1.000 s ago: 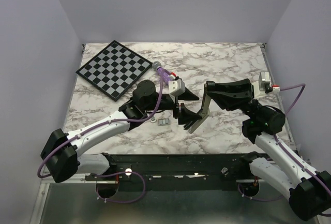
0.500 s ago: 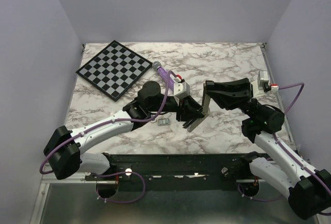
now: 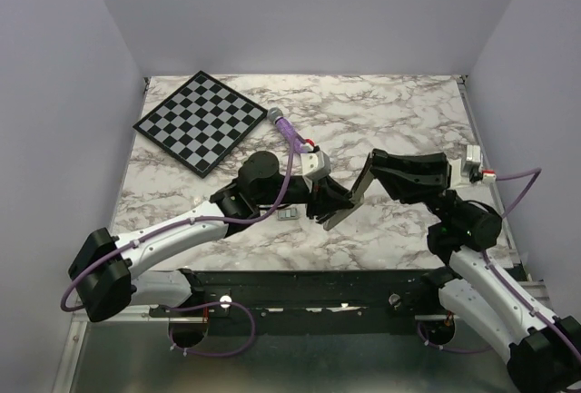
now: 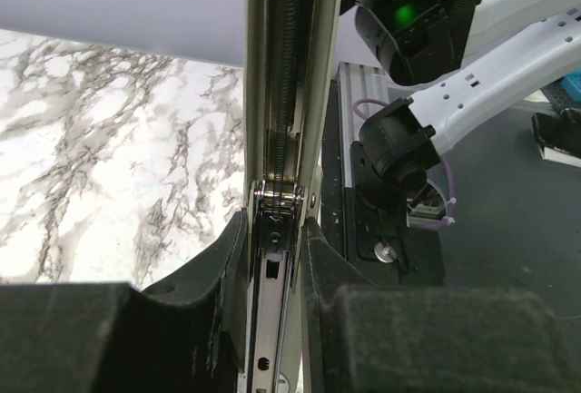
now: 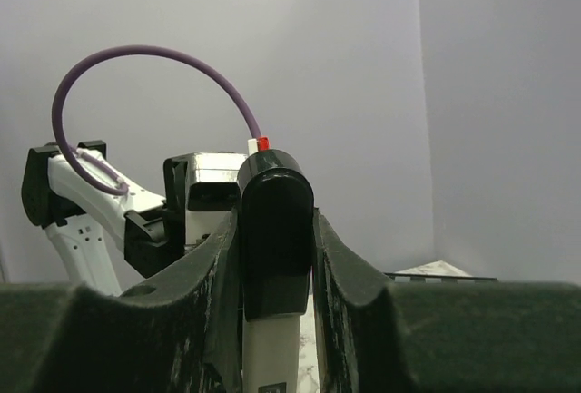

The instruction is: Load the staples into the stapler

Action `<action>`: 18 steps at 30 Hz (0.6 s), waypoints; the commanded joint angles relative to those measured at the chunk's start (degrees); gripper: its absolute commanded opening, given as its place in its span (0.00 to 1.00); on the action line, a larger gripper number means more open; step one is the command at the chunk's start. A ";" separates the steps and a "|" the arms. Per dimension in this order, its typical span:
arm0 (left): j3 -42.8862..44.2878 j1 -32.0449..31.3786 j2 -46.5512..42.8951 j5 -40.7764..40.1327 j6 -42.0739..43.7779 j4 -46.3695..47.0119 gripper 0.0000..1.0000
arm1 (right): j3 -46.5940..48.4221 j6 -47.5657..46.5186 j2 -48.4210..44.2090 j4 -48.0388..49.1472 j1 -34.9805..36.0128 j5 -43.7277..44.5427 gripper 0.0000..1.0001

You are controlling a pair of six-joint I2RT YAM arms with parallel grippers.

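Observation:
The stapler [image 3: 349, 202] is held open above the table between both arms. My right gripper [image 3: 374, 178] is shut on its black top arm [image 5: 275, 202], which stands upright between the pads [image 5: 218, 266]. In the left wrist view the silver magazine rail [image 4: 283, 93] runs straight up between the fingers [image 4: 222, 266], and my left gripper [image 4: 274, 239] is shut on it near its hinge pin. From above, the left gripper [image 3: 329, 201] sits at the rail's lower end. The staples [image 3: 289, 216], a small grey block, lie on the marble just left of the left gripper, untouched.
A black-and-white checkerboard [image 3: 201, 121] lies at the table's back left corner. The left arm's purple cable [image 3: 289, 134] arcs over the middle. The black frame rail [image 3: 309, 280] runs along the table's near edge.
My left gripper closed on the stapler's metal rail. The right gripper, still gripping the black top, shifted slightly right and lower.

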 commanded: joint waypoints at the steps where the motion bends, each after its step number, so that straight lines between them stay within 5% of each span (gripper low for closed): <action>1: -1.15 1.05 -3.48 -15.28 -0.34 -2.00 0.00 | -2.24 -8.36 -6.70 4.81 0.01 3.10 0.14; 6: -0.11 1.14 -3.57 -20.56 0.10 -5.95 0.00 | -3.99 -13.65 -11.55 -7.32 0.01 4.16 0.38; 18: 5.08 1.05 1.09 -27.68 -0.87 -14.22 0.00 | -5.05 -22.35 -17.88 -24.82 -0.08 8.11 0.68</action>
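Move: The open stapler is held by both hands: its black head is between the right fingers, its hinge in the left fingers. From the left hand, the head is about 11 cm up, 2 cm ahead and 3 cm right; from the right hand, the hinge is correspondingly below. A grey case on the table lies some 10 cm ahead of the left hand, 14 cm left and 27 cm below. Right fingers open off the stapler's head, sinking rightward 4 cm; left carries the stapler forward and down 5 cm. ##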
